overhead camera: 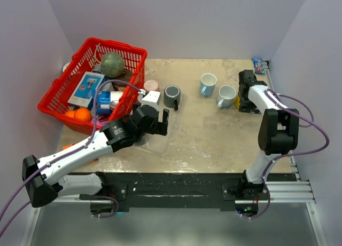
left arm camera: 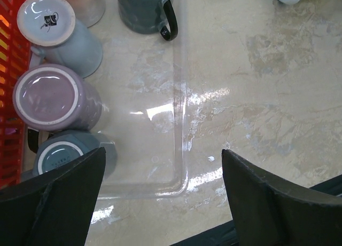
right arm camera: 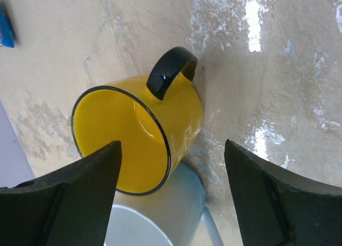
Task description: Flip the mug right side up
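Note:
A yellow mug (right arm camera: 144, 134) with a black handle (right arm camera: 170, 70) shows its open mouth and yellow inside to the right wrist camera, close against a light blue mug (right arm camera: 160, 214). My right gripper (right arm camera: 172, 144) is open just above it, one finger over its mouth and the other off to the side, gripping nothing. From above only a sliver of the yellow mug (overhead camera: 238, 101) shows beside the right gripper (overhead camera: 246, 94). My left gripper (left arm camera: 163, 152) is open over a clear tray (left arm camera: 179, 96). Upside-down mugs stand there: pale blue (left arm camera: 47, 20), purple (left arm camera: 47, 95) and grey-blue (left arm camera: 60, 158).
A red basket (overhead camera: 91, 83) of groceries fills the back left. A dark grey mug (overhead camera: 172, 95) stands mid-table, with two light blue mugs (overhead camera: 208, 84) (overhead camera: 226, 96) to its right. A blue packet (overhead camera: 258, 65) lies at the back right corner.

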You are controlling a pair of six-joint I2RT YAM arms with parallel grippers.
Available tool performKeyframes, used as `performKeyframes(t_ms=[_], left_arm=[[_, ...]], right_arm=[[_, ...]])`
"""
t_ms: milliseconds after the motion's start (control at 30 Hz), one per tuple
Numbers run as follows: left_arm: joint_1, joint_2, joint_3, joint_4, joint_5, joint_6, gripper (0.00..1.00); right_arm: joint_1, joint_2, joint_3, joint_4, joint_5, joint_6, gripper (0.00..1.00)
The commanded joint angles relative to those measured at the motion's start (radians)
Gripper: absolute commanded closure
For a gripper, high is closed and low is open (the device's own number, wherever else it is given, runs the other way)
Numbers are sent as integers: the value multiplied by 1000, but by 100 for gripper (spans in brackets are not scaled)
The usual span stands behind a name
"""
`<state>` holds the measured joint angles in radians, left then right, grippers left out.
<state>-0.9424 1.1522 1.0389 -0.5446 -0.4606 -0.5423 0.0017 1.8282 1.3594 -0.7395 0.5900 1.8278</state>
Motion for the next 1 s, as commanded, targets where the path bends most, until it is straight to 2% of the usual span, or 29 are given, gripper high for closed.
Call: performKeyframes(t_ms=[0,167,233,333,400,567,733,967], left_arm=[[7,-16,56,-6,-39,-22,6],[8,-23,56,-2,-39,-21,5],[11,-22,53,14,-27,-21,3],[25,-8,44,67,14,-15,1],[34,20,39,133,49,20,1],[73,137,56,267,152,31,1],[90,320,163,301,128,-44,1],[99,619,375,256,-45,-122,6]], right_arm=[[1,-121,-43,72,73,-105,17],[14,-250,-159,205,71,-319,5],[12,-297,-199,238,64,-379,3],[12,-398,-287,350,-8,-582,1],[12,-487,-364,463,-118,-801,1],[15,-651,-522,514,-355,-1021,1],[29,-808,-663,522,-537,-1101,1],[30,-957,-753,503,-610,-1133,1]])
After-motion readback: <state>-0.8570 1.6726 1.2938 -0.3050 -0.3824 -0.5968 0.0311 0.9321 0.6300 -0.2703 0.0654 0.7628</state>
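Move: The dark upside-down mug stands about 19 cm ahead of the left hand, 4 cm to its right and 13 cm below. Left of that mug are the pink mug, some 10 cm over and 4 cm farther out, and the grey-blue mug, about 12 cm over and 1 cm nearer. From the right hand, the dark mug is some 33 cm left, 1 cm nearer and slightly lower; the yellow mug is just under its fingers, roughly 1 cm ahead, with the white mug 9 cm to the left. The dark mug draws the open left hand, which first lifts about a centimetre, then sweeps some 9 cm forward and as far right, sinking 5 cm towards the mug's right side without touching. From the yellow mug the right hand rises 7 cm, then pulls back 12 cm and left 9 cm, its fingers opening fully and its wrist turning about 65 degrees counter-clockwise. ##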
